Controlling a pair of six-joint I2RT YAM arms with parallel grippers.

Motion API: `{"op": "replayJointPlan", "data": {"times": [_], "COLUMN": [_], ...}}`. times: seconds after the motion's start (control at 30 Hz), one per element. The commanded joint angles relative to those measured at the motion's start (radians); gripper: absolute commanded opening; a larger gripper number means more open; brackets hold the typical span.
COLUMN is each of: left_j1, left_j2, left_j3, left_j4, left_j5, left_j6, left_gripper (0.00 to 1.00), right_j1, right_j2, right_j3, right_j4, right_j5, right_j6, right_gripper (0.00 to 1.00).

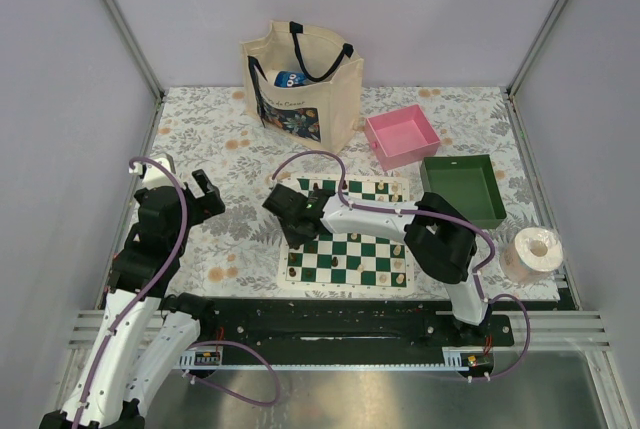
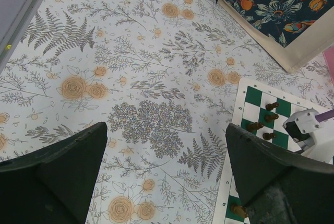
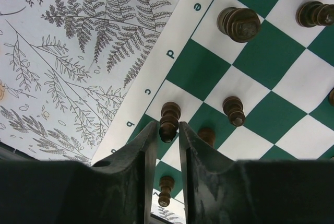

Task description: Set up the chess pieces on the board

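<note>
The green and white board lies on the floral cloth in front of the right arm. Dark chess pieces stand at its far left, and a few more pieces stand along its near edge. My right gripper is low over the board's left edge. In the right wrist view its jaws are opening around the head of a dark chess piece that stands by the lettered border. Other dark pieces stand nearby. My left gripper is open and empty over the cloth left of the board.
A cream tote bag stands at the back. A pink tray and a dark green tray sit right of the board's far side. A paper roll stands at the right edge. Metal frame posts bound the table.
</note>
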Motion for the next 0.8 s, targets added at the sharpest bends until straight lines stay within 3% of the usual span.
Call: {"op": "replayJointPlan", "data": {"times": [0.0, 0.07, 0.33, 0.63, 0.77], "left_j1": [0.007, 0.010, 0.010, 0.012, 0.013], "left_j2": [0.001, 0.001, -0.027, -0.024, -0.022], "left_j3": [-0.001, 0.001, -0.012, -0.006, -0.006], "left_j4": [0.053, 0.053, 0.063, 0.057, 0.060], "left_j5": [0.017, 0.018, 0.007, 0.007, 0.010], "left_j6": [-0.010, -0.010, -0.010, -0.010, -0.012], "left_gripper": [0.99, 0.99, 0.99, 0.99, 0.99], "right_j1": [-0.005, -0.003, -0.009, -0.115, -0.167], "right_j2": [-0.012, -0.030, -0.134, -0.315, -0.325], "right_j3": [-0.006, -0.020, -0.023, -0.158, -0.193], "right_j4": [0.023, 0.046, 0.072, 0.107, 0.109], "right_j5": [0.025, 0.021, 0.067, 0.124, 0.141], "right_j6": [-0.004, -0.006, -0.061, -0.055, -0.015], "right_gripper": [0.39, 0.44, 0.48, 0.50, 0.51]}}
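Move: The brown chess piece in the right fingers stands on the edge square marked c, straight below the hand point, its middle roughly 1 cm down. From that hand, one brown pawn is 3 cm right and level with it, another 3 cm right and 3 cm ahead; a tall brown piece is about 6 cm ahead, with no side offset, and another brown piece 3 cm back and 1 cm left. For the left hand, the piece held by the right is some 18 cm right, 3 cm back and 20 cm below. Open the right fingers to about half to let go of the brown piece on its c square, settling slightly as they part. Then lift away quickly, straight up at first, climbing about 9 cm and swinging some 5 cm forward and 6 cm right over the pawns towards the inside of the board, while the fingertips tilt forward and up by roughly 10 degrees and the hand turns a little clockwise. ##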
